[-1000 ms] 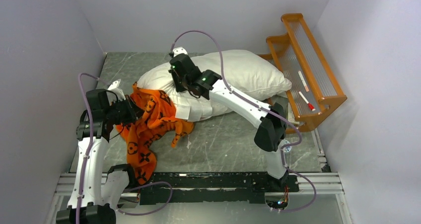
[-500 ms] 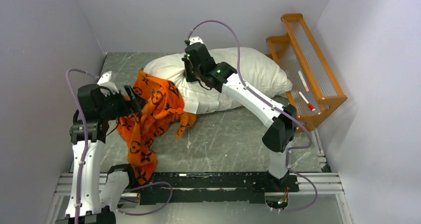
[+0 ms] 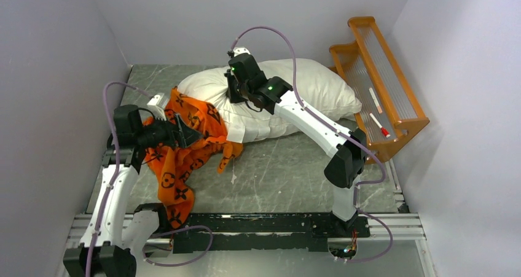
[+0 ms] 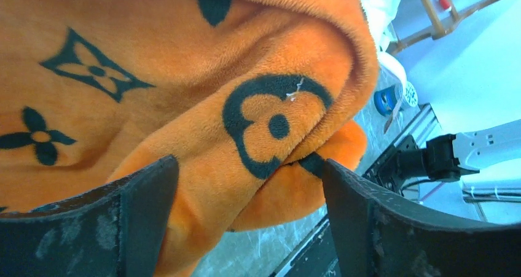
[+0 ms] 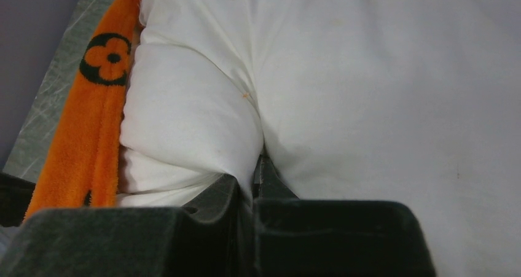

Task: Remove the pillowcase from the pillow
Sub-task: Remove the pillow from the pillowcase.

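The white pillow [image 3: 307, 89] lies across the back of the table. The orange pillowcase [image 3: 178, 160] with dark motifs is bunched at the pillow's left end and trails down towards the front rail. My left gripper [image 3: 186, 134] is open, its jaws wide apart around a fold of the pillowcase [image 4: 184, 105] without pinching it. My right gripper [image 3: 235, 97] is shut on a pinched fold of the pillow [image 5: 196, 105] near its left end. In the right wrist view an orange edge of the pillowcase [image 5: 86, 136] runs beside the pillow.
An orange wooden rack [image 3: 381, 80] holding pens stands at the back right, against the pillow's right end. A blue tape roll [image 4: 390, 99] sits near the right arm's base. Grey walls close in on the left, back and right. A black rail [image 3: 258, 225] runs along the front.
My right gripper carried the pillow back and to the right, then held still. My left gripper pulled the pillowcase left, then swung right towards the pillow with its jaws apart.
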Controlling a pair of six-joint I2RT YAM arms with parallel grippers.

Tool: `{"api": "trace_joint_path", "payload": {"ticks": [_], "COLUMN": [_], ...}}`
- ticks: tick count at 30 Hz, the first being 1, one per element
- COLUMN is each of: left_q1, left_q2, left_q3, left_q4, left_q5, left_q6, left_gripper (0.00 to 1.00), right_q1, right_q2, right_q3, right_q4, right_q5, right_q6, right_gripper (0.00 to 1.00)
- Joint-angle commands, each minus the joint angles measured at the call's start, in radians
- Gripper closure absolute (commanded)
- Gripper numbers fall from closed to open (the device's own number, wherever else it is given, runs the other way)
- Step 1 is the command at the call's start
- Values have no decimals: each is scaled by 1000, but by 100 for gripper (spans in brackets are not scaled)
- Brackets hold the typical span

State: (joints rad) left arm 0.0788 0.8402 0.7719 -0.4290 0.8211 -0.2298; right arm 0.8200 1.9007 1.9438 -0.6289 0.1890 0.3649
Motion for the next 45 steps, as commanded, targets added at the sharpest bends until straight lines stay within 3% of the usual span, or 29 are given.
{"api": "trace_joint_path", "payload": {"ticks": [1, 3, 5, 6, 7, 9, 12, 15, 23, 26, 29, 36, 45], "left_q1": [-95, -136, -146, -146, -146, -146, -145, -132, -80, -80, -80, -80, -82], "left_q2": [57, 62, 57, 50, 44, 32, 22, 34, 117, 153, 162, 134, 270], "left_q3": [-18, -14, -8, -5, 1, 31, 118, 221, 579, 669, 649, 502, 254], "left_q4": [47, 33, 16, 8, -9, -65, -198, -306, -329, -321, -324, -271, -295], "left_q5": [-44, -108, -198, -252, -303, -450, -889, -1197, -1586, -1552, -1471, -1598, -821], "left_q6": [54, 49, 27, 17, 9, -21, -104, -146, -36, 21, 39, 104, 97], "left_gripper": [16, 35, 66, 86, 94, 95, 95, 95, 95, 95, 95, 95, 95], "right_q1": [-40, -41, -40, -40, -40, -40, -42, -47, -59, -61, -60, -60, -60], "right_q2": [-8, -13, -25, -34, -42, -55, -63, -68, -78, -85, -93, -130, -185], "right_q3": [22, 35, 38, 39, 40, 37, 37, 33, 35, 27, 21, -12, -38], "right_q4": [-20, -28, -27, -25, -25, -21, -32, -47, -63, -57, -51, -42, -31], "right_q5": [69, 77, 88, 93, 99, 110, 136, 149, 148, 140, 134, 112, 193], "right_q6": [19, 18, 19, 20, 20, 20, 23, 28, 39, 39, 45, 67, 103], "right_gripper": [100, 100, 100, 100, 100, 100, 100, 100, 100, 100, 100, 100, 100]}}
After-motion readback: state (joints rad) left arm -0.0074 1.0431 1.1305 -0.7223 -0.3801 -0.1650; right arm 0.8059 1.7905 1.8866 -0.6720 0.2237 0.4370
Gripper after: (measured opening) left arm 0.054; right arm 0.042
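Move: A raised fold of the pillowcase lies just under the open left fingers, about 3 cm below and 2 cm to their right. From that hand the pillow's middle is some 20 cm right, 11 cm ahead and 9 cm lower, its white tag roughly 11 cm right, level, and 9 cm lower. The right hand already pinches the pillow, whose middle is about 12 cm to its right, level, and 9 cm below; the fold lies 10 cm left, 12 cm back, and about 8 cm lower. The left hand dips about 3 cm and shuts on the pillowcase fold, then drags it left away from the pillow some 23 cm, climbing high and swinging counter-clockwise about 70 degrees. Still pinching, it sinks some 13 cm and eases back right, while the right hand keeps its pinch on the pillow and shifts 3 cm right and slightly up. ##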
